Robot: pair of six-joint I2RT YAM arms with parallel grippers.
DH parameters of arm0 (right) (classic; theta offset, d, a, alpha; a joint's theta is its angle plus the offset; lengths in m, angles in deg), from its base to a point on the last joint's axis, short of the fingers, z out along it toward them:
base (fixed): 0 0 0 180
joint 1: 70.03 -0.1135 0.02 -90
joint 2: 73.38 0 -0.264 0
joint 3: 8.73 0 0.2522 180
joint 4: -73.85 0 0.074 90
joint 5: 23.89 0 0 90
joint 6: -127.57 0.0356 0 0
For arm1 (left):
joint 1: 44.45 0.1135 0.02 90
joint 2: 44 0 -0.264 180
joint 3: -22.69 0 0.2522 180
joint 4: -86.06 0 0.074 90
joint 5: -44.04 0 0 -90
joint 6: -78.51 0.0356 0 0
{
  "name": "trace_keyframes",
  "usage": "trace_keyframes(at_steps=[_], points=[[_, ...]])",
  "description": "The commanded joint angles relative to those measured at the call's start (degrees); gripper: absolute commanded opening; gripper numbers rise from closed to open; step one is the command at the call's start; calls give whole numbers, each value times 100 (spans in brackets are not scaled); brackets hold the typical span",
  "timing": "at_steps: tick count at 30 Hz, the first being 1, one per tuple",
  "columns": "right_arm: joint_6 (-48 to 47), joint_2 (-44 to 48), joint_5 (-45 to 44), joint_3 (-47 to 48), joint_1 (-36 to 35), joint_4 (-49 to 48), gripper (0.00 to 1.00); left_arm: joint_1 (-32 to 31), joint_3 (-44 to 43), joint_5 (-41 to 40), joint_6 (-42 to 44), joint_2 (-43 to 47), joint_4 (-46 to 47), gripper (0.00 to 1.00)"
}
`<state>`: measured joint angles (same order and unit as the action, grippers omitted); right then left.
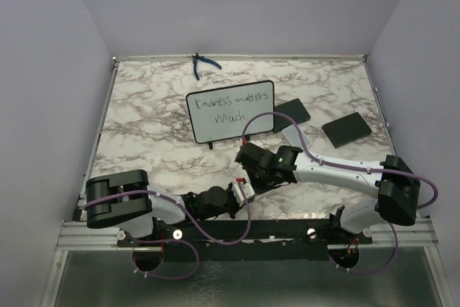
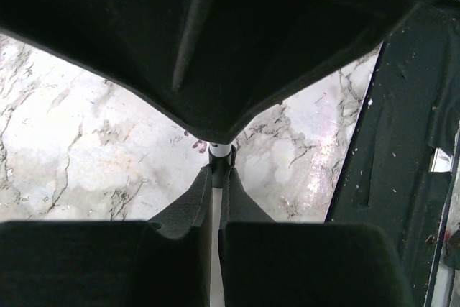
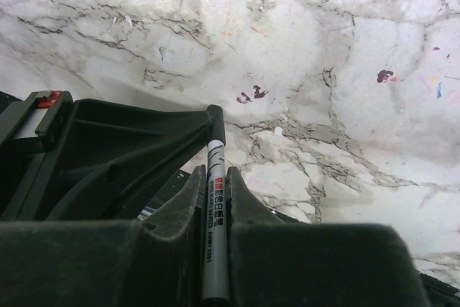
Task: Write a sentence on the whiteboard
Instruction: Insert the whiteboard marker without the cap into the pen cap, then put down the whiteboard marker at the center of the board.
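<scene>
The whiteboard (image 1: 230, 111) stands upright at mid-table on its small black feet. The sentence (image 1: 231, 108) on it reads about "Kindness matters much" in two lines. In front of it both grippers meet tip to tip. My right gripper (image 1: 253, 174) (image 3: 214, 172) is shut on a silver-grey whiteboard marker (image 3: 215, 221), which points forward from between the pads. The marker's black cap (image 3: 215, 116) (image 2: 218, 169) sits pinched in the tips of my left gripper (image 1: 243, 183) (image 2: 219, 170), which is shut. The right gripper's dark housing fills the top of the left wrist view.
Two flat black pads (image 1: 292, 113) (image 1: 346, 129) lie right of the board with a pale eraser block (image 1: 295, 134) between them. Blue-handled pliers (image 1: 203, 65) rest at the back edge. White walls close in the marble table (image 1: 144, 127) on three sides.
</scene>
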<state>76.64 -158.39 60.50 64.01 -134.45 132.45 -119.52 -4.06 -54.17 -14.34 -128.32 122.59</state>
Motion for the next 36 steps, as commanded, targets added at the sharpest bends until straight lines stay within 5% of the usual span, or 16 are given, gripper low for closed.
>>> trace_keyframes(at_steps=[1, 11, 20, 23, 31, 36], points=[[234, -487, 286, -269, -255, -219, 1, 54, -129, -85, 33, 42, 412, 0], [402, -494, 40, -100, -341, -25, 1, 53, -72, -330, -129, 300, 370, 3], [1009, 202, -1611, 754, -334, 1272, 0, 58, 37, -880, -745, 1363, -279, 80], [1224, 435, -2124, 771, -290, 1490, 1, 103, -8, -1097, -893, 1815, -784, 94], [1314, 1440, -2477, -256, 582, 316, 1, 1369, -484, -268, -1752, 2746, -2284, 97], [1079, 2478, -2227, -1676, 1236, -1504, 1, 2403, -1149, 231, -2036, 2927, -3518, 97]])
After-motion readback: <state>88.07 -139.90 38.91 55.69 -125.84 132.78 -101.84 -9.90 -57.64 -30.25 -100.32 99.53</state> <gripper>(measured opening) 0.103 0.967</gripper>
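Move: The marker's cap end sits right between the left fingertips, already pushed onto the marker that the right hand grips; from the right hand it is about 2 cm ahead, 3 cm left and 4 cm down. The whiteboard stands roughly 25 cm ahead of the right hand and 8 cm to its left. The white tray lies some 18 cm ahead and 12 cm right of that hand, the near black box some 25 cm ahead and 11 cm right, both about 7 cm lower. The left fingers, nearly still around the cap at first, open wide and let go of it; that hand climbs about 11 cm and then reaches forward and somewhat left towards the whiteboard, turning counter-clockwise. The right hand keeps its grip on the marker and lifts it away rightward and forward towards the white tray, swinging clockwise some 25 degrees with its fingertips tipping forward, and dips slightly at the end. ##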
